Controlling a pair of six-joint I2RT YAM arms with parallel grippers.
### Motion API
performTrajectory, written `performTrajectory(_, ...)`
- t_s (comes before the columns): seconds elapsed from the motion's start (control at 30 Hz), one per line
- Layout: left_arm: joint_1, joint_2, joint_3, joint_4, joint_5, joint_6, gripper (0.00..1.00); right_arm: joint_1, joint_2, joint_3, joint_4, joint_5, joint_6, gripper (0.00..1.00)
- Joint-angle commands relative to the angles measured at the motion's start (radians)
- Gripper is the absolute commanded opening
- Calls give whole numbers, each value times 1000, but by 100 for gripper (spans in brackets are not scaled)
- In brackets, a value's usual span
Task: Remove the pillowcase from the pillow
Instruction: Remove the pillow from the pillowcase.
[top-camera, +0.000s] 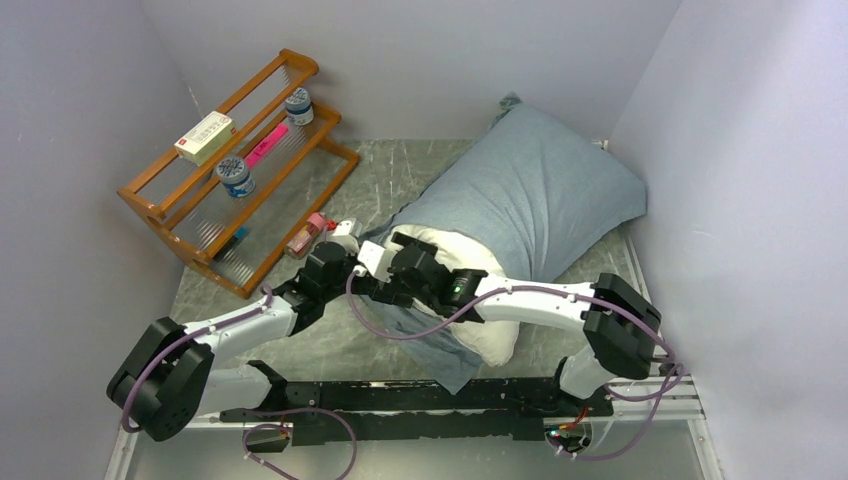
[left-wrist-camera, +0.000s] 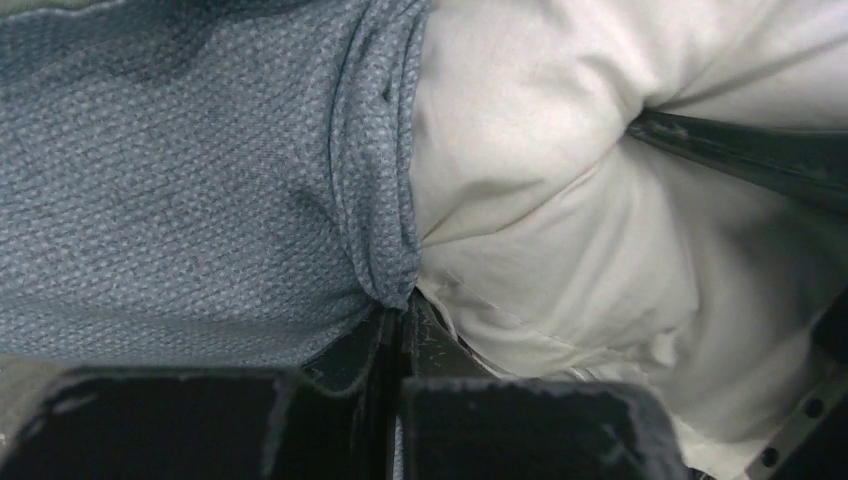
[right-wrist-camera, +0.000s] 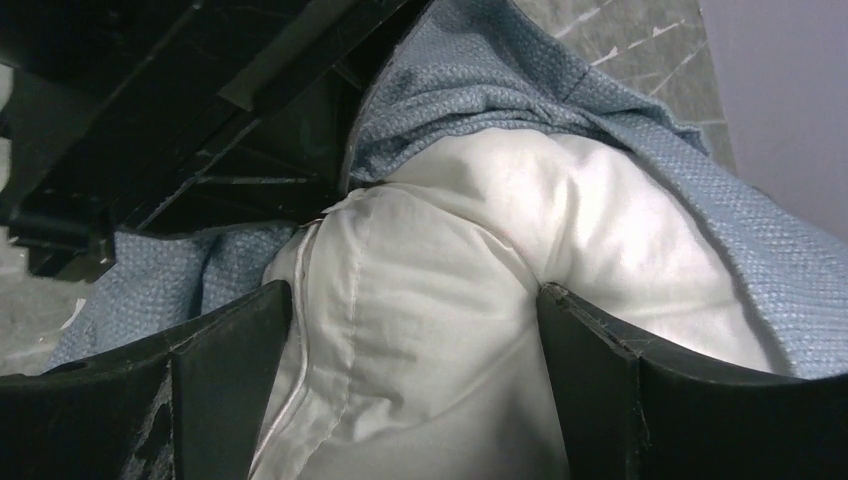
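The slate blue-grey pillowcase (top-camera: 540, 190) lies across the back right of the table, with the white pillow (top-camera: 495, 335) bulging out of its near open end. My left gripper (left-wrist-camera: 403, 310) is shut on the folded hem of the pillowcase (left-wrist-camera: 380, 200), right where the cloth meets the bare pillow (left-wrist-camera: 600, 200). My right gripper (right-wrist-camera: 415, 295) stands open and wide, astride a seamed end of the pillow (right-wrist-camera: 430, 230), which fills the gap and touches both fingers. Blue cloth of the pillowcase (right-wrist-camera: 480, 70) bunches behind it. In the top view both grippers (top-camera: 365, 255) (top-camera: 405, 262) meet at the pillowcase mouth.
A wooden three-tier rack (top-camera: 150, 195) stands at the back left with a box (top-camera: 204, 137), two jars (top-camera: 236, 176) and a pink item on it. A small bottle (top-camera: 305, 236) lies by its foot. Walls close in on three sides; a black rail (top-camera: 400, 400) runs along the near edge.
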Motion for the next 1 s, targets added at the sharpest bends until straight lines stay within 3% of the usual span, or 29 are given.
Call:
performTrajectory(0.0,-21,-13,-4,35,64,-16,5,-19,58,-19,-23,62,72,94)
performTrajectory(0.1,-22,-11,3,25,60,-12,5,-19,69,-33,-30,116,91,87)
performTrajectory(0.17,-21,-10,9,11,53,-9,5,-18,61,-41,-32,158,103,77)
performTrajectory(0.37,-21,-18,43,-73,-8,6,5,-19,-15,-38,-70,228,155,23)
performTrajectory(0.47,-20,-39,58,-103,-29,17,5,-22,-60,-48,-111,244,188,1)
performTrajectory(0.97,-19,-154,169,-265,-161,59,5,-22,-337,-131,-294,203,344,0)
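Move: Between the right hand's spread fingers bulges the pillow's exposed white end; the fold to be caught is roughly 2 cm ahead, 1 cm right and 2 cm below the finger midpoint. About 4 cm left of this hand and 1 cm ahead, the shut left fingers hold the pillowcase hem, which puts the fold some 5 cm to the left hand's right and 1 cm ahead. The pillowcase body lies about 27 cm right of the right hand, 15 cm farther out and slightly lower. Dipping forward and slightly down into the white pillow, the right hand closes its wide-open fingers on a fold, then reverses, drawing it right and up, slightly back, away from the hem, by about 6 cm sideways; the wrist turns some 15 degrees clockwise and rolls its left side up. The left hand keeps its pinch on the pillowcase hem, nearly still at first, then lifts it about 5 cm. ##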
